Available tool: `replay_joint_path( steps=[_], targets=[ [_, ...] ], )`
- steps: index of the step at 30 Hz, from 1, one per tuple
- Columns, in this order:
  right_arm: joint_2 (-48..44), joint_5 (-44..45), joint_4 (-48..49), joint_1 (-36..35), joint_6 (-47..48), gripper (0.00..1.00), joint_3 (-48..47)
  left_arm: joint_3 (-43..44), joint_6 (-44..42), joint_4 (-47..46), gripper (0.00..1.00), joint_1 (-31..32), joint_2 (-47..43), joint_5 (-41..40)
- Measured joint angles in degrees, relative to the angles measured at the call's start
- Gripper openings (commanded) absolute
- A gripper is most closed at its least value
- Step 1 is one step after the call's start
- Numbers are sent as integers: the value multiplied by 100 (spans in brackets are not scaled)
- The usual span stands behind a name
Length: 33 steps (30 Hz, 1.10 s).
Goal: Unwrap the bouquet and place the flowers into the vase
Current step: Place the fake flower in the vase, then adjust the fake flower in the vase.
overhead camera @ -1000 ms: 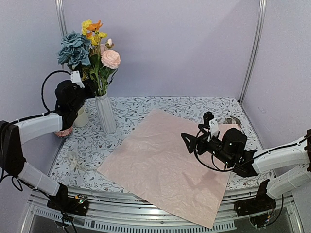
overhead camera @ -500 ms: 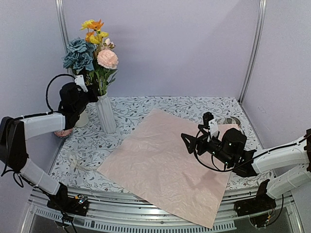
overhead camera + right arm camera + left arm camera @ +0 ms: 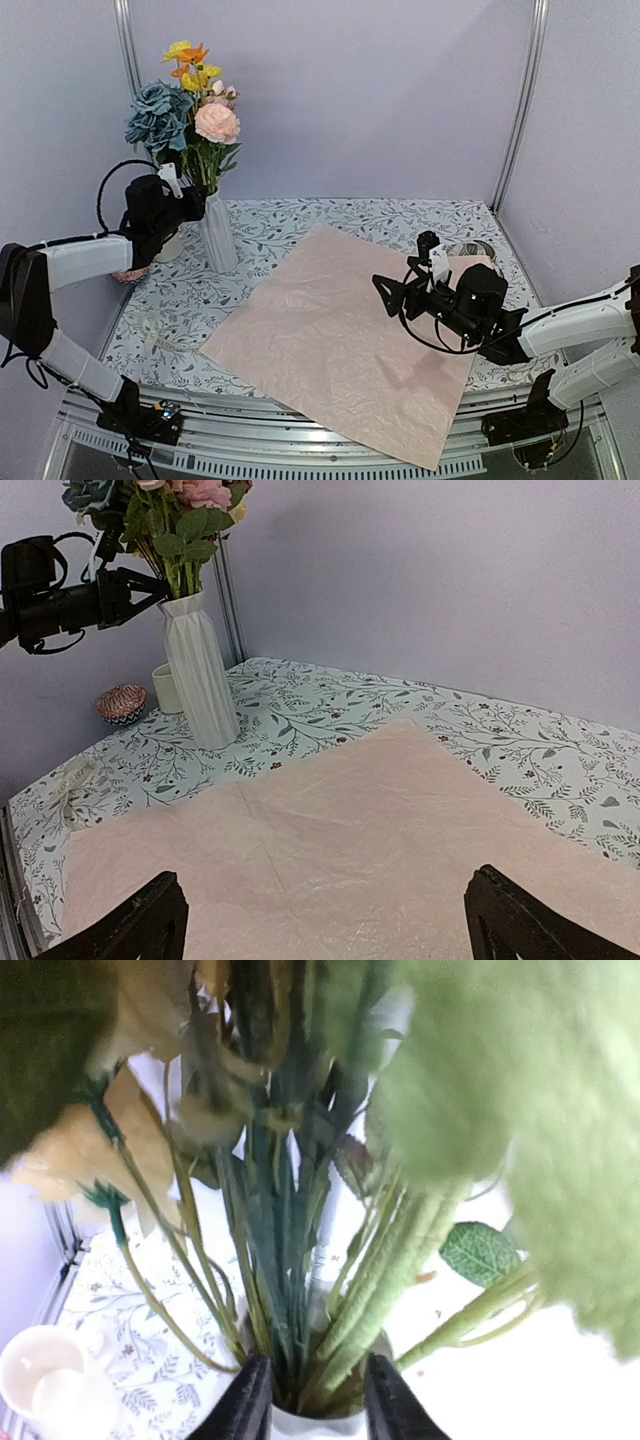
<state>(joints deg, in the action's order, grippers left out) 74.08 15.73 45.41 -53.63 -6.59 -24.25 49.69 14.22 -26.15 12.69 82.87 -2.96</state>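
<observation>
The flowers [image 3: 195, 110] stand in the tall ribbed white vase [image 3: 217, 235] at the back left, their stems [image 3: 290, 1260] running down into its rim [image 3: 320, 1427]. My left gripper [image 3: 197, 203] sits at the vase neck. Its jaws [image 3: 318, 1400] are open, one on each side of the stems and not squeezing them. The bouquet's pink wrapping paper [image 3: 340, 340] lies flat and unwrapped across the table. My right gripper [image 3: 407, 268] hovers open over the paper's right part [image 3: 380, 850] with nothing between its fingers [image 3: 325, 930]. The right wrist view also shows the vase [image 3: 200, 670] and the left gripper [image 3: 140, 585].
A cream mug [image 3: 165, 687] and a small patterned bowl [image 3: 120, 702] stand just left of the vase. A pale ribbon [image 3: 160, 335] lies near the table's left front. Walls close the table at the back and on both sides.
The left gripper has lowered the flower stems into the vase, and its jaws have parted off them. The blooms now stand more upright. The right arm has not moved.
</observation>
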Motion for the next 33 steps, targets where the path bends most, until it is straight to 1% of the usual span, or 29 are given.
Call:
replay_joint_path(
  steps=[5,15,21,25,30,33],
  targets=[
    [2,-2,0,0,0,99,0,-173,116,157,50,0,-326,87],
    [2,-35,-4,0,0,99,-11,-522,321,155,54,0,-839,216],
    [2,-50,-35,0,0,99,-11,-1060,540,-42,63,-33,-1300,94],
    [2,-96,-37,0,0,99,-11,-1532,715,-407,70,-173,-1604,111],
    [4,-133,-39,0,2,99,-13,-2253,925,-1375,75,-544,-1768,398],
    [26,-138,-39,0,2,99,-13,-2446,1021,-2004,77,-807,-1639,726]
  ],
)
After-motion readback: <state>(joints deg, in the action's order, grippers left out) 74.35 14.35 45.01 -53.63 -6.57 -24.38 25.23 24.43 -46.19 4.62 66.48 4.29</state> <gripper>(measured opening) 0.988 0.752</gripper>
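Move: Right at the left hand's fingertips, its fingers already parting around the blue flower's stem, stands the vase, its middle some 4 cm ahead, 2 cm to the right and 16 cm lower. The blue flower heads hang roughly 18 cm above this hand and 8 cm to its left, about level fore and aft. The white mug stands about 6 cm ahead, 11 cm left and 23 cm down. From the right hand, the vase is about 23 cm ahead, 35 cm left and 8 cm lower. Opening farther from about a third to three quarters, the left hand backs away from the stems and the vase mouth, drawing about 8 cm straight back towards its base and swinging some 5 cm left in the second half. The wrist rolls its left side down and tips the fingers up, each about 10 degrees. ##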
